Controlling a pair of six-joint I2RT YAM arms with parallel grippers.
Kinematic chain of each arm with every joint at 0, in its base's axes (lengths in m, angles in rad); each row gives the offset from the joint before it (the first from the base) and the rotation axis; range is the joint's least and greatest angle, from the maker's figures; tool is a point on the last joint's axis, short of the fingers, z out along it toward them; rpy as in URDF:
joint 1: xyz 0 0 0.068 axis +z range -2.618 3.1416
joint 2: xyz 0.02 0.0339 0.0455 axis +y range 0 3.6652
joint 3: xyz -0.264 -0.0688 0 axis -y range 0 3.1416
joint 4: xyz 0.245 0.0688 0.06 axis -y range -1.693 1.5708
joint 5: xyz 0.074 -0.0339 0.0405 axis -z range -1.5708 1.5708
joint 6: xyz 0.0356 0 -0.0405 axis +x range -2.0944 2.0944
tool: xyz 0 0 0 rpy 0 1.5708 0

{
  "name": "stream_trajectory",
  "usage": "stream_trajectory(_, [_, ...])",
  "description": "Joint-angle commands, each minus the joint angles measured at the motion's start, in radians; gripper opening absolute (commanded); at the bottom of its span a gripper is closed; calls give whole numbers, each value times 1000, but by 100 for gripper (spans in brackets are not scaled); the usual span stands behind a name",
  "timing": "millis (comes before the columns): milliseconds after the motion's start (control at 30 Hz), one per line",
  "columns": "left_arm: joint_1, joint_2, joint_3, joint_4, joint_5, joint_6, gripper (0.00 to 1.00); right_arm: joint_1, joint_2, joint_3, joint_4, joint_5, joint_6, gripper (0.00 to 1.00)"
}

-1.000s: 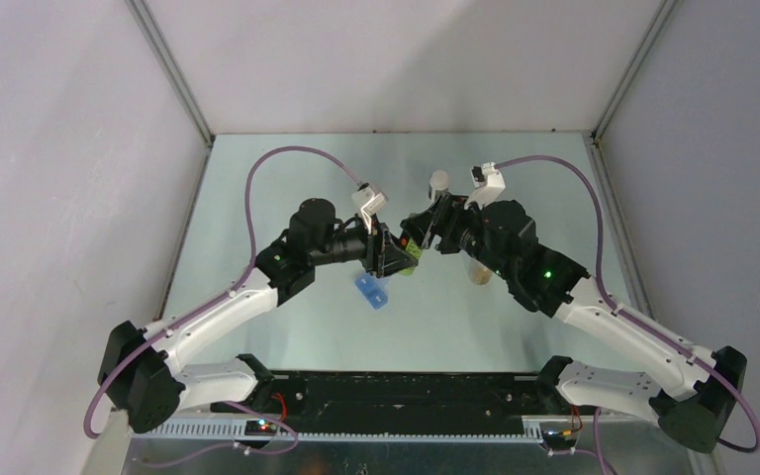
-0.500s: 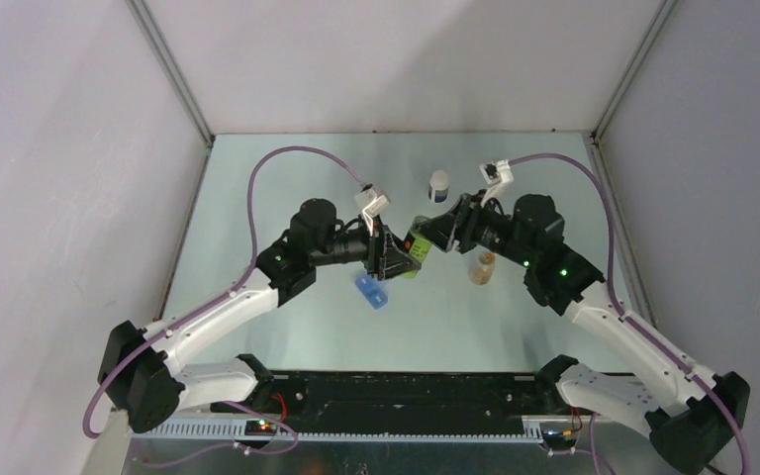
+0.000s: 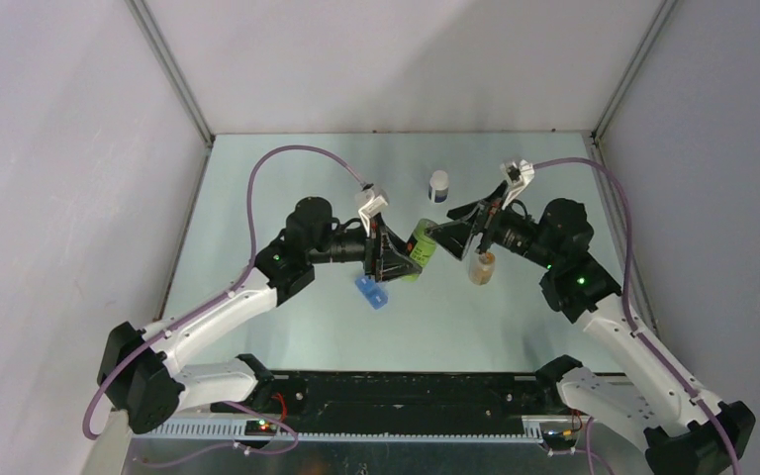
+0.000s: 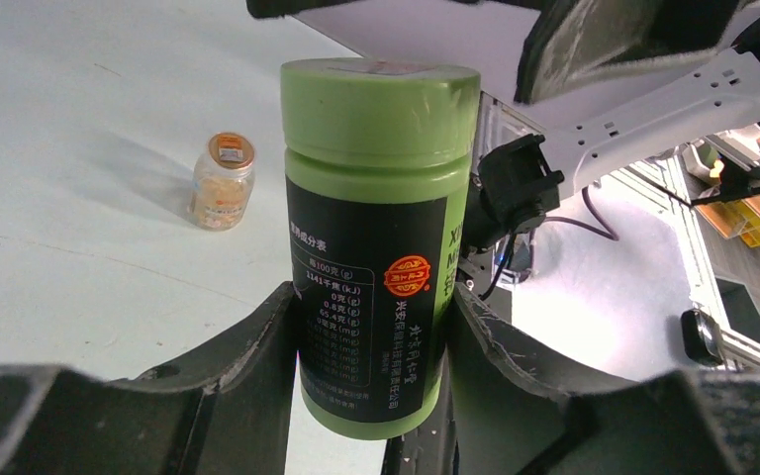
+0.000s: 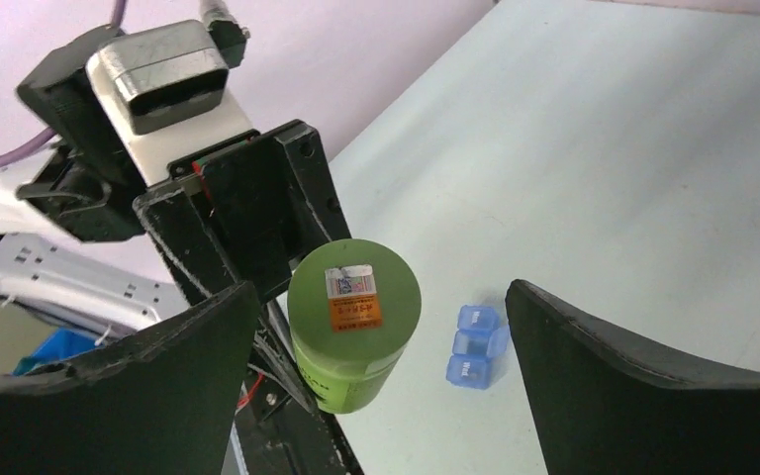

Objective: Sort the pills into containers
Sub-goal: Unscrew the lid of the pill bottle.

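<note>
My left gripper is shut on a green pill bottle with a black label and a green cap, held tilted above the table; it fills the left wrist view. My right gripper is open, its jaws wide apart, just right of the bottle's cap and not touching it. In the right wrist view the cap lies between my right fingers. A blue weekly pill organizer lies on the table below the bottle, also in the right wrist view.
A small clear bottle of amber pills with an orange cap stands under the right wrist; it shows in the left wrist view. A small white bottle stands farther back. Grey walls enclose the table.
My right gripper has drawn back to the right, off the green bottle's cap, and its jaws have opened. My left gripper still holds the bottle, now tilted slightly more to the right.
</note>
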Motion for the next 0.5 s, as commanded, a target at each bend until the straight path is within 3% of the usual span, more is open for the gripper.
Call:
stream_trajectory(0, [3,-12,40,52,-35,-13,0,119,-2,50,-97,368,33,99])
stream_trajectory(133, [1,-4,41,52,-88,-11,0,222,34,86,-156,587,139,99])
stream_trajectory(233, [2,-2,41,45,-120,-12,0,262,64,106,-174,685,186,90])
stream_trajectory(333, [2,-4,41,41,-136,-12,0,276,78,113,-173,694,221,74])
stream_trajectory(467, [2,-7,36,38,-149,-13,0,277,75,113,-161,687,237,62])
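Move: The green pill bottle's lid lies about 3 cm to the left of the right hand, level with it fore and aft and 3 cm below. From the left hand, which already holds the body, the lid is some 4 cm ahead, 2 cm right and 4 cm up. Below the right hand by about 28 cm stand the orange-capped bottle, 9 cm ahead and 11 cm right, and the blue pillbox, 6 cm ahead and 13 cm left. The green lid is taken between the right fingers' pads again: the right hand sinks about 3 cm while easing 2 cm forward and 2 cm left, swings some 20 degrees clockwise, tips down, and starts closing from wide open to about two thirds. The left hand keeps its pinch on the body and carries the bottle about 2 cm forward, turning slightly counter-clockwise. ##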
